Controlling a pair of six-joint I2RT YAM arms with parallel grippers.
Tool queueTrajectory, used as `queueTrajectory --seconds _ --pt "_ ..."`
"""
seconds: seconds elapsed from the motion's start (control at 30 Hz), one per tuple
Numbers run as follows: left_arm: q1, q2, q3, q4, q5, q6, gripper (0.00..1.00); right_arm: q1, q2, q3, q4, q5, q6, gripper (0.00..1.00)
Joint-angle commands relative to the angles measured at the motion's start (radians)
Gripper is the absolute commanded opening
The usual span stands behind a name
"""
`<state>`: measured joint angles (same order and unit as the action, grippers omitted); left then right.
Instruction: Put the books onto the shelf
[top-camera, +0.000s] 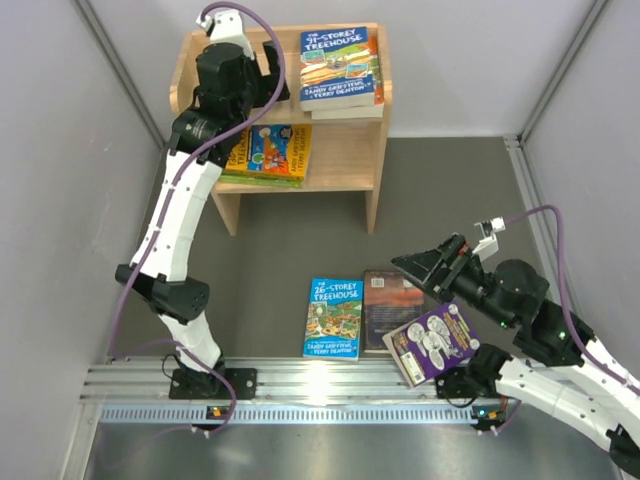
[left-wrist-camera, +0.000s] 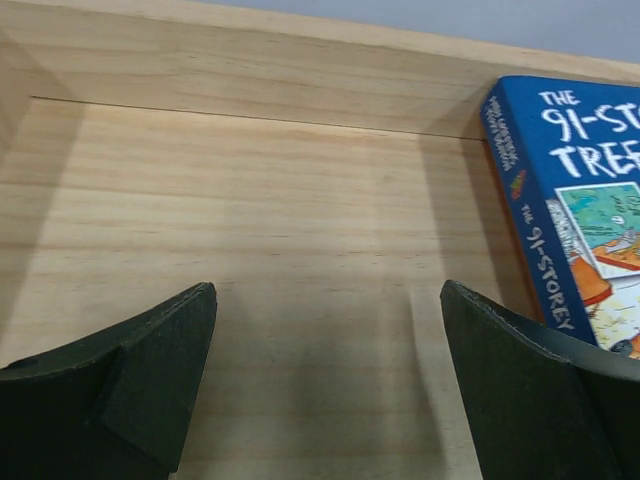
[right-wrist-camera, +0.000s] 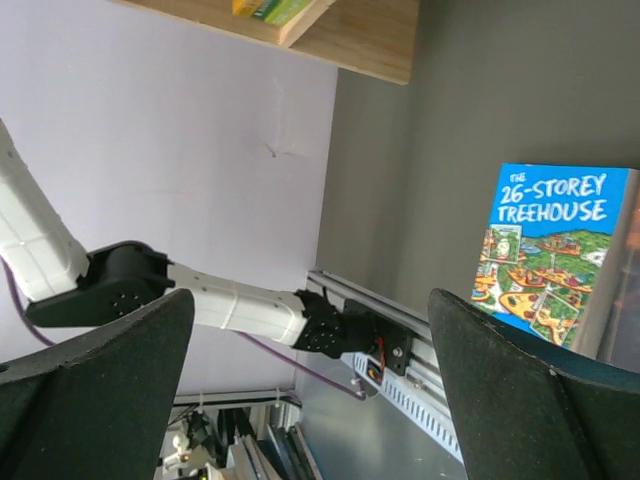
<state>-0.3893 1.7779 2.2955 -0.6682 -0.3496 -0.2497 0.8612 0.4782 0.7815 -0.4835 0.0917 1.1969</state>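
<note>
The light wooden shelf (top-camera: 345, 160) stands at the back. On its top tier lies a blue "91-Storey Treehouse" book (top-camera: 340, 65) (left-wrist-camera: 585, 210); green and yellow books (top-camera: 268, 152) lie on the lower tier. My left gripper (top-camera: 268, 80) (left-wrist-camera: 328, 292) hovers open over the bare wood of the top tier (left-wrist-camera: 280, 200), just left of the blue book, holding nothing. On the floor lie a blue "26-Storey Treehouse" book (top-camera: 333, 317) (right-wrist-camera: 548, 250), a dark brown book (top-camera: 388, 300) and a purple book (top-camera: 432, 343). My right gripper (top-camera: 425, 265) (right-wrist-camera: 310, 296) is open and empty above the brown book.
Pale walls close in the grey floor on the left, back and right. An aluminium rail (top-camera: 300, 385) with both arm bases runs along the near edge. The left arm (top-camera: 180, 210) stretches from its base up to the shelf.
</note>
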Motion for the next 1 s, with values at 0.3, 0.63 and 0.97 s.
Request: queueTrajectory --seconds 0.3,0.63,0.97 --pt "-0.025 0.124 0.107 0.16 0.342 -0.161 0.99 -0.007 0.003 0.015 -0.052 0.069 -0.023 1.0" --pt "-0.025 0.135 0.179 0.174 0.302 -0.191 0.99 -0.007 0.065 0.035 -0.041 0.042 -0.066 1.0" --pt "-0.025 -0.417 -0.414 0.116 0.238 -0.207 0.99 -0.008 0.212 0.006 0.039 -0.036 -0.111 1.0"
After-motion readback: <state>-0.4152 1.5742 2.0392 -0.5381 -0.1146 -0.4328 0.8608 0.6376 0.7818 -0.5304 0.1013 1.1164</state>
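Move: The 91-Storey book tops a stack on the upper shelf, about 16 cm right of the left hand, 3 cm ahead and 2 cm lower; the case's right side wall is 8 cm right of its middle. The yellow books sit straight below, some 24 cm down and 2 cm ahead. From the right hand, the 26-Storey book is about 11 cm left, 1 ahead and 29 below; the brown book 3 ahead, 3 right; the purple 5 back, 12 right. Sweeping right some 6 cm and forward about 3 while yawing clockwise, the open left hand brings its right finger against the spine of the 91-Storey book to square it, then draws back about 8 cm out of the upper shelf. Meanwhile the open right hand sinks about 5 cm towards the books below, its fingers tipping downward some 10 degrees. ##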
